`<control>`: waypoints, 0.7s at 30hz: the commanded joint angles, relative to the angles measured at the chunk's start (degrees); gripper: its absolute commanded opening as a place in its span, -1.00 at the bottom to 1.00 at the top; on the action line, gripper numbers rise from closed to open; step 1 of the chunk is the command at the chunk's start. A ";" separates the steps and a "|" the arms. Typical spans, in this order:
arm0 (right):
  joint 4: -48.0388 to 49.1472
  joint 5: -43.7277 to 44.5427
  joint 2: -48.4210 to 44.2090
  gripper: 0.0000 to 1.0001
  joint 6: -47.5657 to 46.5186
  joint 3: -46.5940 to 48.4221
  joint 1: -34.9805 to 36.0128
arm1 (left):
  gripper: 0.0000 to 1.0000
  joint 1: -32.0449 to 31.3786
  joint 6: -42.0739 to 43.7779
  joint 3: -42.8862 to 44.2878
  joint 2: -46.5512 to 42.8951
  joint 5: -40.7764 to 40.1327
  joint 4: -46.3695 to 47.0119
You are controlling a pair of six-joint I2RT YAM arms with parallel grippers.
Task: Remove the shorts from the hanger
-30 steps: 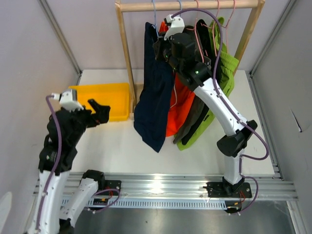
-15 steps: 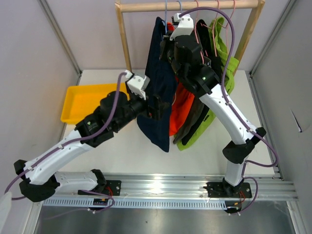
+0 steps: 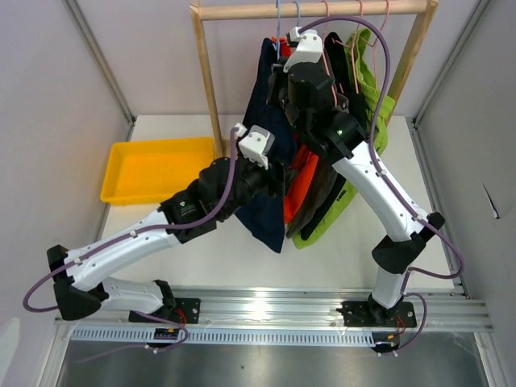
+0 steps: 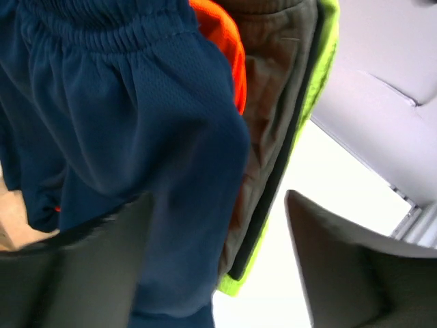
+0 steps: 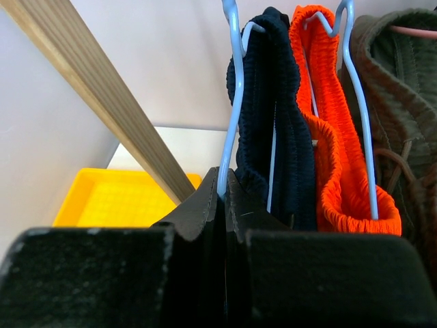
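Note:
Several shorts hang on wire hangers from a wooden rail (image 3: 242, 10). The navy shorts (image 3: 264, 222) hang leftmost, then the orange shorts (image 3: 301, 176), an olive-grey pair (image 3: 319, 193) and a lime pair (image 3: 368, 121). My right gripper (image 3: 280, 77) is up at the rail, shut on the light-blue hanger (image 5: 234, 102) that carries the navy shorts (image 5: 276, 102), just below its hook. My left gripper (image 3: 280, 174) is open at the middle of the navy shorts (image 4: 136, 137). Navy cloth lies between its fingers (image 4: 355, 273), against the left one, with a gap to the right one.
A yellow tray (image 3: 153, 169) sits on the white table (image 3: 242, 258) left of the rack. The rack's wooden posts (image 3: 208, 81) stand on either side of the shorts. In the right wrist view the left post (image 5: 102, 89) runs close beside my fingers.
My left arm has swung from beside the yellow tray across to the navy shorts and reached into them, its jaws narrowing slightly. The right gripper has shifted the hanger a little to the right.

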 commanded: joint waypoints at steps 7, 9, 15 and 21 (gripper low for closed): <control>2.81 0.63 -4.76 -1.00 1.75 2.28 1.37 | -1.00 -0.44 -0.95 -0.45 2.86 -7.43 4.35; 2.72 0.80 -4.58 -1.00 1.75 2.55 1.37 | -1.00 -0.96 -1.39 -1.58 2.08 -7.52 4.18; 2.28 1.16 -3.97 -1.00 1.57 3.16 0.93 | -1.00 -10.26 -2.44 -9.57 -4.69 -14.18 4.17; 2.10 1.07 -4.14 -1.00 1.57 3.60 -0.47 | -1.00 -26.17 -10.78 -20.40 -8.30 -26.23 4.18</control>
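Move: The near edge of the navy shorts hangs almost between the left hand's open fingers, about 2 cm ahead, 1 cm to the right and 2 cm below. The orange shorts hang roughly 5 cm ahead of that hand and 4 cm right, with the grey-green shorts some 5 cm ahead and 8 cm right. From the right hand, already shut on the navy pair's blue hanger, the navy edge is about 9 cm back, 2 cm right and 13 cm below. The left fingers close on the near edge of the navy shorts and pinch the cloth while the hand eases some 2 cm forward and 2 cm down; with hardly a pause it then pulls back about 10 cm towards the base and sinks another 4 cm or so, ever faster, keeping its grip. The right hand goes on holding the blue hanger, giving only about 1 cm back. ##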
